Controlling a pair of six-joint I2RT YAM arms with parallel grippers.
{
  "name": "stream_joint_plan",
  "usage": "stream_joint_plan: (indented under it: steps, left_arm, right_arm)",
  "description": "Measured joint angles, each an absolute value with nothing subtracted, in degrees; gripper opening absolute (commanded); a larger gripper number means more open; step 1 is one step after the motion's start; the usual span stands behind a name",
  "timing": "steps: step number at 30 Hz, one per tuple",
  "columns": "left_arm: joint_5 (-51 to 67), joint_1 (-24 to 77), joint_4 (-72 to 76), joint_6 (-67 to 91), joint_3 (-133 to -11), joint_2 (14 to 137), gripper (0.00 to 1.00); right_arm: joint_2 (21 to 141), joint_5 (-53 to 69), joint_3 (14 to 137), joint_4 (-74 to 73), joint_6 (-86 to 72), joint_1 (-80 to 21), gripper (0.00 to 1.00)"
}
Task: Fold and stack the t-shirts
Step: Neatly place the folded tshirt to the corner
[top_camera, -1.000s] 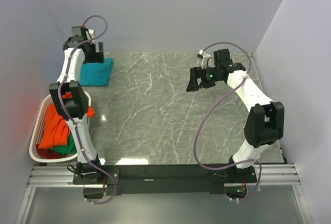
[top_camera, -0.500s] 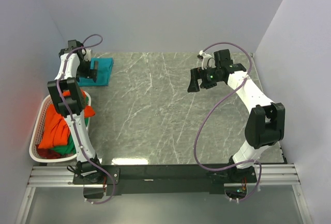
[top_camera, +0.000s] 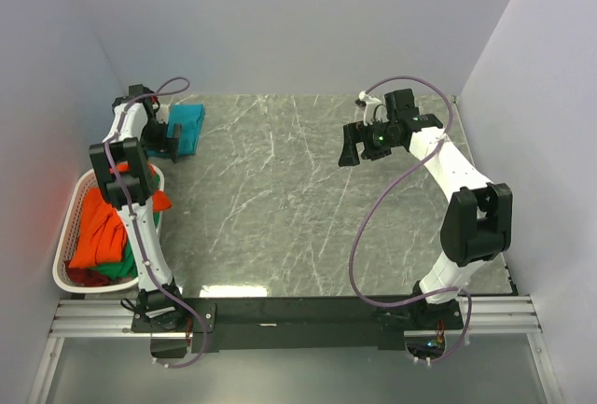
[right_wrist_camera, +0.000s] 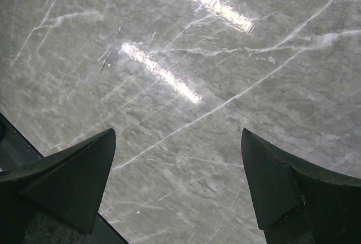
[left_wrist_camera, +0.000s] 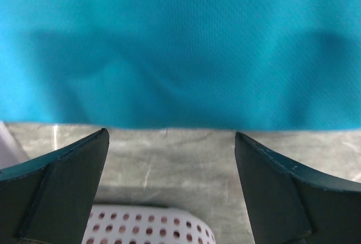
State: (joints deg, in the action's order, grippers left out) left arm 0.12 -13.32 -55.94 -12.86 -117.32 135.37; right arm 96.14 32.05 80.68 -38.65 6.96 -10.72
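Note:
A folded teal t-shirt (top_camera: pixel 188 121) lies at the table's far left corner; it fills the top of the left wrist view (left_wrist_camera: pixel 180 47). My left gripper (top_camera: pixel 170 141) hangs open and empty just in front of its near edge, above bare table. An orange t-shirt (top_camera: pixel 96 229) and a green t-shirt (top_camera: pixel 119 268) lie heaped in the white laundry basket (top_camera: pixel 63 269). My right gripper (top_camera: pixel 351 147) is open and empty, hovering over the marble table (right_wrist_camera: pixel 186 86) at the right.
The basket's perforated rim (left_wrist_camera: pixel 141 224) shows just below my left fingers. Grey walls close in the back and both sides. The black arm-mount rail (top_camera: pixel 298 315) runs along the near edge.
My left gripper has drawn back from over the teal shirt toward the near side and the basket, coming off the shirt. The right arm has hardly moved.

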Motion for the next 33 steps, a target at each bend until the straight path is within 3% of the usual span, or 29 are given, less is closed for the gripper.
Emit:
stream_joint_plan:
  steps: [33]
  left_arm:
    - [3.51, -11.75, -52.38, -14.13, -128.11, 142.3, 0.99]
  right_arm:
    - [97.91, 30.85, 84.09, -39.75, 7.18, -10.74, 0.98]
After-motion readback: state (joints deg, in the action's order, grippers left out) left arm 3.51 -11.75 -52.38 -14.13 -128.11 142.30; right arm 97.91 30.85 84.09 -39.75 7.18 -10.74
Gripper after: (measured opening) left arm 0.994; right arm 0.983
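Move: The folded teal t-shirt lies flat just in front of the left hand, its near edge at the open fingertips, its middle some 10 cm ahead, 3 cm to the right and 2 cm below. The table's far left corner is about 22 cm ahead and 13 cm left. The basket's middle is roughly 24 cm back and 11 cm left. From the right hand the t-shirt is about 20 cm ahead, 64 cm left and 16 cm lower. The folded t-shirt is pushed forward by its near edge, towards the table's far border: the left hand, fingers wide open and pointing down close over the marble, goes about 6 cm forward with its tips against the cloth, easing some 1 cm right halfway, while the wrist tilts the tips forward by nearly 10 degrees. ##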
